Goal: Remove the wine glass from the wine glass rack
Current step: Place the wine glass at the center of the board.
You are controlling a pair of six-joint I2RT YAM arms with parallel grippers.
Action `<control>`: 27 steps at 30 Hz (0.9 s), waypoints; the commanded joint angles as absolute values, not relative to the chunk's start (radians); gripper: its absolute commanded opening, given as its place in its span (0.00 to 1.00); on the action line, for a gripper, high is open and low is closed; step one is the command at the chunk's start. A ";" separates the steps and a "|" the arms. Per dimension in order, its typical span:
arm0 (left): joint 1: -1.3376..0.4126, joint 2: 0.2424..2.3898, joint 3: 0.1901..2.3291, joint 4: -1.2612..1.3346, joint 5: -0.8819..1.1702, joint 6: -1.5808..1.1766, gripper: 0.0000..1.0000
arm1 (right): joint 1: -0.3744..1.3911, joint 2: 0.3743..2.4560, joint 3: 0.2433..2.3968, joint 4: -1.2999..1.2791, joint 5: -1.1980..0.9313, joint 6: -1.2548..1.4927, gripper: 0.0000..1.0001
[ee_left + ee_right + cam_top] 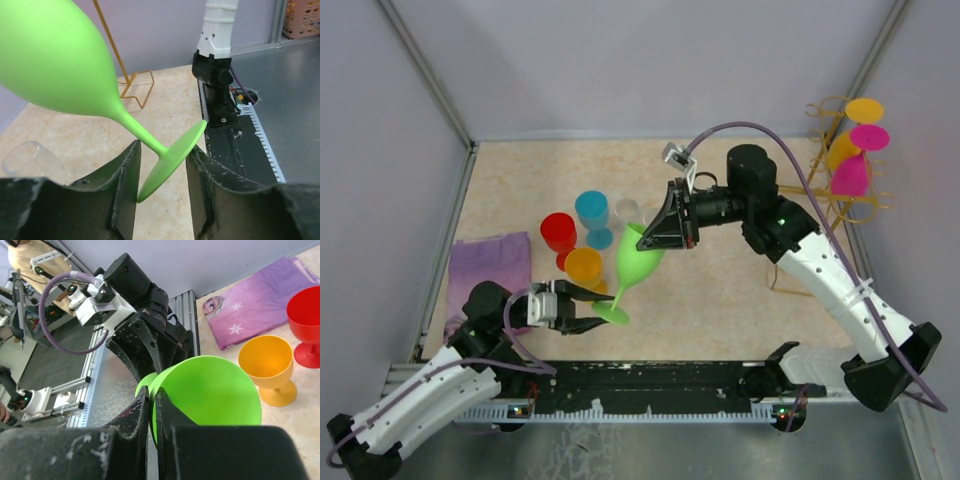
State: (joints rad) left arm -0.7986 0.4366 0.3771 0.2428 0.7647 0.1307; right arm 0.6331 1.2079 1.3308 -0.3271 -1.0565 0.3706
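Observation:
A green wine glass (638,262) hangs tilted over the middle of the table, its foot (612,315) low and toward the near edge. My right gripper (655,238) is shut on the bowl's rim (215,390), one finger inside and one outside. My left gripper (592,308) is open, its fingers on either side of the foot (170,160). The gold wire wine glass rack (840,170) stands at the far right, with a yellow-orange glass (847,140) and a pink glass (850,175) hanging on it. Its pole and base (131,80) show in the left wrist view.
A red cup (558,232), a blue cup (591,210), an orange cup (583,266) and a clear glass (627,210) stand close to the left of the green glass. A purple cloth (488,265) lies at the left edge. Walls enclose the table.

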 commanded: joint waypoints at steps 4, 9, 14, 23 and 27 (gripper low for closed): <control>-0.800 0.428 0.417 0.296 0.731 0.092 0.88 | 0.643 1.156 1.378 -0.345 -0.920 0.298 0.00; -0.801 0.429 0.426 0.301 0.727 0.089 0.99 | 0.661 1.154 1.400 -0.414 -0.850 0.245 0.00; -0.801 0.409 0.442 0.290 0.663 0.084 1.00 | 0.722 1.145 1.405 -0.470 -0.724 0.161 0.00; -0.801 0.343 0.468 0.265 0.225 -0.041 1.00 | 0.862 1.160 1.313 -0.514 -0.391 -0.087 0.00; -0.800 0.344 0.539 0.160 -0.058 -0.229 1.00 | 0.867 1.192 1.283 -0.523 -0.354 -0.154 0.00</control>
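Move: The right hand pinches the rim of the green wine glass, which slants back and down. Its standing place on the board lies nearly under this hand, about 3 cm ahead, 3 cm left and 35 cm below. The yellow glass is some 11 cm left and 2 cm ahead; the blue glass 10 cm left, 14 cm ahead; a clear glass 3 cm left, 13 cm ahead. From the left hand, whose half-open fingers straddle the green foot, that place is about 9 cm ahead, 3 cm right, 25 cm below. Down towards the open board beside the yellow glass, after first easing a little forward, the right hand lowers the green glass about 6 cm, keeping its pinch on the rim while rolling some 30 degrees so the foot swings forward under the bowl. The left hand spreads its fingers fully, clearing the foot, rises, then speeds forward, up and to its left. ##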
